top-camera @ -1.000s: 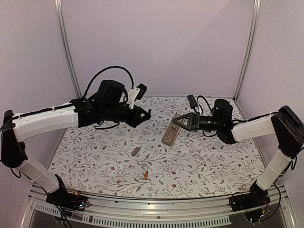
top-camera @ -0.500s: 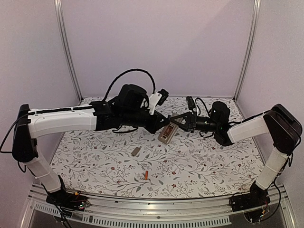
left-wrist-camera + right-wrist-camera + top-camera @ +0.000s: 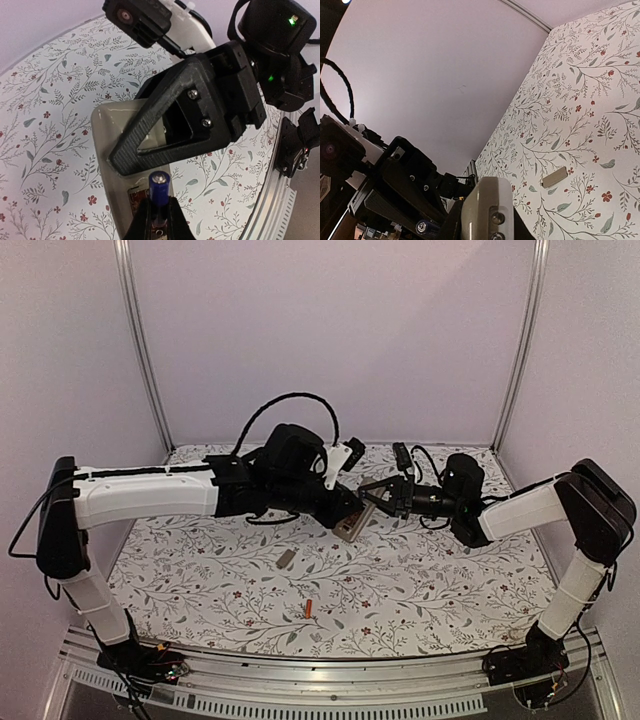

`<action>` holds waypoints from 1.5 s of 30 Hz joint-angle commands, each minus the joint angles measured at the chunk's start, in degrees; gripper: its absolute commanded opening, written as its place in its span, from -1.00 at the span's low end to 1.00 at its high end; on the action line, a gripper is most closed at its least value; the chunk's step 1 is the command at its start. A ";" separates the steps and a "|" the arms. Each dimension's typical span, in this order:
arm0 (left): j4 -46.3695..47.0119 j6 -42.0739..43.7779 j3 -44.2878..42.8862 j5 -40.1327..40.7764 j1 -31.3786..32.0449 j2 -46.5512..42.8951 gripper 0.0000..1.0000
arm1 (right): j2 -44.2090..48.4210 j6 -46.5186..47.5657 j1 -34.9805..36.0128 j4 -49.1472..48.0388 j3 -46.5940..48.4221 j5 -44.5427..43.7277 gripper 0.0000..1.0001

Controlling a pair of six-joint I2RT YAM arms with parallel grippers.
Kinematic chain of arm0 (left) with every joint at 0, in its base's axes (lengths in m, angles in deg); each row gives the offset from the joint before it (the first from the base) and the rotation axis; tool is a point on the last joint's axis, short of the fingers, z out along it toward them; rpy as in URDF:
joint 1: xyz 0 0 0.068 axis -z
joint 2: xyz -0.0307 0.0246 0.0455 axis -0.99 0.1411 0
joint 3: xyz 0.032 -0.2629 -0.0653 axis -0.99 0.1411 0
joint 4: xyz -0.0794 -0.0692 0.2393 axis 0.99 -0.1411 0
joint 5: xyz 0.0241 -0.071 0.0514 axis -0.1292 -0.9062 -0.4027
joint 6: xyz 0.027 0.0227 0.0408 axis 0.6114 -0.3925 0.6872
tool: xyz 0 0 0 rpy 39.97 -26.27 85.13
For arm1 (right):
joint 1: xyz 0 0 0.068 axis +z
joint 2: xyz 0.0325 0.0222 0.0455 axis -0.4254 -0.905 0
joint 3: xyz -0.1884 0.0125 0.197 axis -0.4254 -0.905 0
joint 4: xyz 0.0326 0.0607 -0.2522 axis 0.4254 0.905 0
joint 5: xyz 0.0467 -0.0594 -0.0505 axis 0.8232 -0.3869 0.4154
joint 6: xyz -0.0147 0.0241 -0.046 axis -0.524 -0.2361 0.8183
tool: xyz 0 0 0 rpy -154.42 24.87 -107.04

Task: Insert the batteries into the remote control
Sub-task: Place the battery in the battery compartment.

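Observation:
My right gripper [image 3: 378, 502] is shut on the remote control [image 3: 349, 528] and holds it tilted above the table's middle, grey-beige back up. From the right wrist, the remote's end [image 3: 487, 202] sticks out between the fingers. My left gripper [image 3: 159, 209] is shut on the dark bluish battery [image 3: 160, 192]. The battery's tip points at the remote's open compartment [image 3: 145, 200], just below the right gripper's black finger [image 3: 175, 120]; that same battery [image 3: 424, 227] shows in the right wrist view. The orange-red battery [image 3: 310, 610] lies on the floral mat near the front.
A flat grey cover sliver [image 3: 286, 558] lies on the mat left of centre, also seen as the cover [image 3: 555, 177]. Both arms meet over the mat's middle. Pale walls and metal posts [image 3: 140, 350] enclose the back and sides.
My left arm has swung right with the dark battery until its tip reached the remote. The right gripper shifted the remote slightly left and has held it there since.

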 commanded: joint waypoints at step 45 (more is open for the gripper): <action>-6.44 2.10 -2.81 5.62 1.25 0.42 -0.30 | 0.53 -0.70 0.46 -1.60 0.88 -0.26 -1.00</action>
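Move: The left hand holds the blue battery just above the remote's open compartment, whose middle lies about 3 cm below it, 1 cm forward and 1 cm to its right. The right gripper's tips, pinching the remote's outer end, are some 5 cm forward and 4 cm right, about level. On the table 18 cm below, the small cover lies about 13 cm left and 6 cm back. From the right hand the compartment is some 4 cm back, 3 cm left and 3 cm below. Still pinching the blue battery, the left hand lowers it about 2 cm, almost straight down into the remote's compartment, the fingers tipping some 5 degrees more downward. It then stays nearly in place and slowly parts its fingers to let the battery go, while the right hand keeps the remote gripped and still. ##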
